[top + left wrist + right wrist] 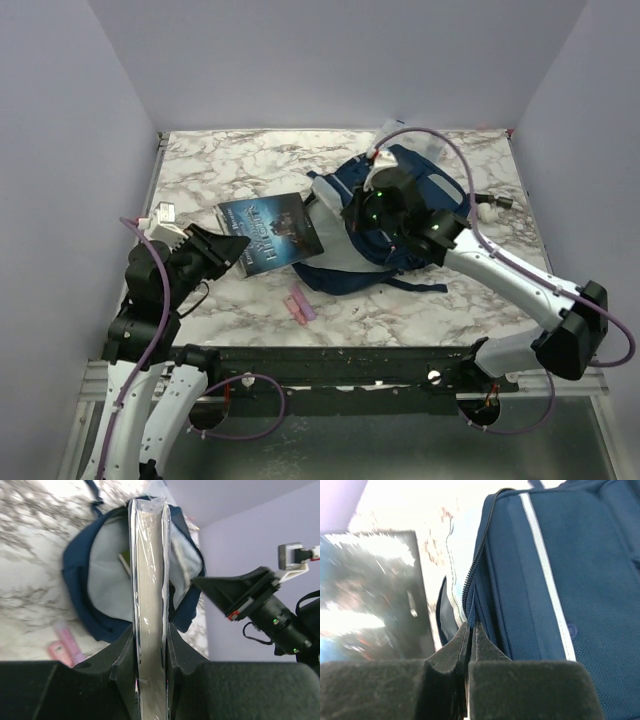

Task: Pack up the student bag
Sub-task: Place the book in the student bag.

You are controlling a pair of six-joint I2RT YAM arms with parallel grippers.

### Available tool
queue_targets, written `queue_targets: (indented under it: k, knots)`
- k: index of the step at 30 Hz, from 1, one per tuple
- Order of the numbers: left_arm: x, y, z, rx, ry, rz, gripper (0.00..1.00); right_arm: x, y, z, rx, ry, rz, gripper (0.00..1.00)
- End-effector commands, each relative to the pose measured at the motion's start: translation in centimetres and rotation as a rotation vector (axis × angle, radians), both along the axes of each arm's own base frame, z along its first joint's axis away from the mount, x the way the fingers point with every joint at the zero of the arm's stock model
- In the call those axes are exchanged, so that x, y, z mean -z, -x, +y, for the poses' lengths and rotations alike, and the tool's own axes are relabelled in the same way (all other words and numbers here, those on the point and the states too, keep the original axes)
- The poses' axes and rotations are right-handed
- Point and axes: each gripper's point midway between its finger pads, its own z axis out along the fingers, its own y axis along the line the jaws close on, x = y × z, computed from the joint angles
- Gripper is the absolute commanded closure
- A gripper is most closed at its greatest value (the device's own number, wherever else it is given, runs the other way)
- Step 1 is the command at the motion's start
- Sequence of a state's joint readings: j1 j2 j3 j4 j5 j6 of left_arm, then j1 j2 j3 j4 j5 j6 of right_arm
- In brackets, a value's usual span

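The student bag point(440, 190), navy with grey stripes, lies at the back right of the marble table with its mouth open toward the left. My right gripper point(358, 215) is shut on the zipper rim of the student bag point(530, 580), its jaws point(471, 627) pinching the fabric by the zip. My left gripper point(235, 248) is shut on a dark-covered, plastic-wrapped book point(270, 233). In the left wrist view the book point(149, 580) stands edge-on between the fingers point(150, 630), pointing at the pale lining of the bag point(82, 560). The book's cover point(370, 600) shows beside the bag's mouth.
A small pink object point(301, 306) lies on the table near the front edge, left of the bag's strap, and shows as the pink object point(65, 647) in the left wrist view. Lilac walls close in the table on three sides.
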State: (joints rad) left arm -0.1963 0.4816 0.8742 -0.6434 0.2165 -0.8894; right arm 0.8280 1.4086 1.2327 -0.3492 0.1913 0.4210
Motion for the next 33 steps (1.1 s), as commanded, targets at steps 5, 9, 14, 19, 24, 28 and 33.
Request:
queue_targets:
  k: [5, 9, 14, 19, 24, 28, 33]
  knots:
    - [-3.2, -2.8, -5.1, 0.21, 0.38, -0.086, 1.0, -10.7, -3.4, -4.6, 0.223, -0.375, -0.132, 1.0]
    - [-2.0, -4.0, -6.2, 0.247, 0.454, -0.041, 1.0, -11.8, -3.7, -4.2, 0.204, -0.421, -0.127, 1.0]
    - [-0.6, -5.8, -7.4, 0.24, 0.503, 0.006, 1.0, -12.0, -3.6, -3.8, 0.181, -0.433, -0.124, 1.0]
    - [0.0, -8.2, -10.5, 0.259, 0.547, 0.035, 1.0, -11.8, -3.1, -3.7, 0.159, -0.438, -0.116, 1.0]
    - [-0.2, -11.7, -15.0, 0.225, 0.589, 0.012, 1.0, -11.8, -2.3, -4.1, 0.146, -0.439, -0.112, 1.0]
    - [2.8, -15.2, -19.7, 0.12, 0.607, 0.035, 1.0, -11.7, -1.5, -4.1, 0.13, -0.454, -0.102, 1.0]
    - [7.3, -18.7, -26.3, 0.087, 0.657, 0.081, 1.0, -11.0, -1.0, -4.3, 0.127, -0.465, -0.085, 1.0]
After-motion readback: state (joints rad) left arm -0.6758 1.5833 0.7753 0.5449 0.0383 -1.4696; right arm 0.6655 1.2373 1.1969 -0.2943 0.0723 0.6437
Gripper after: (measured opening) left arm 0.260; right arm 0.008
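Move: The left gripper already holds the Harry Potter book. The student bag's open mouth lies about 20 cm to its right, 9 cm ahead and some 17 cm below; the pink pens lie level with it, 11 cm right and about 28 cm below. From the right gripper, which keeps the bag's flap edge pinched, the mouth is about 4 cm left, 2 cm back and 11 cm below. Swing the left gripper some 22 cm right, with about 14 cm forward and 13 cm down, to take the pinched book into the bag's mouth, rolling its left side down about 25 degrees and tipping the fingers lower. Early on, raise the right gripper about 7 cm with the flap edge, drifting right, then keep the flap up there. ##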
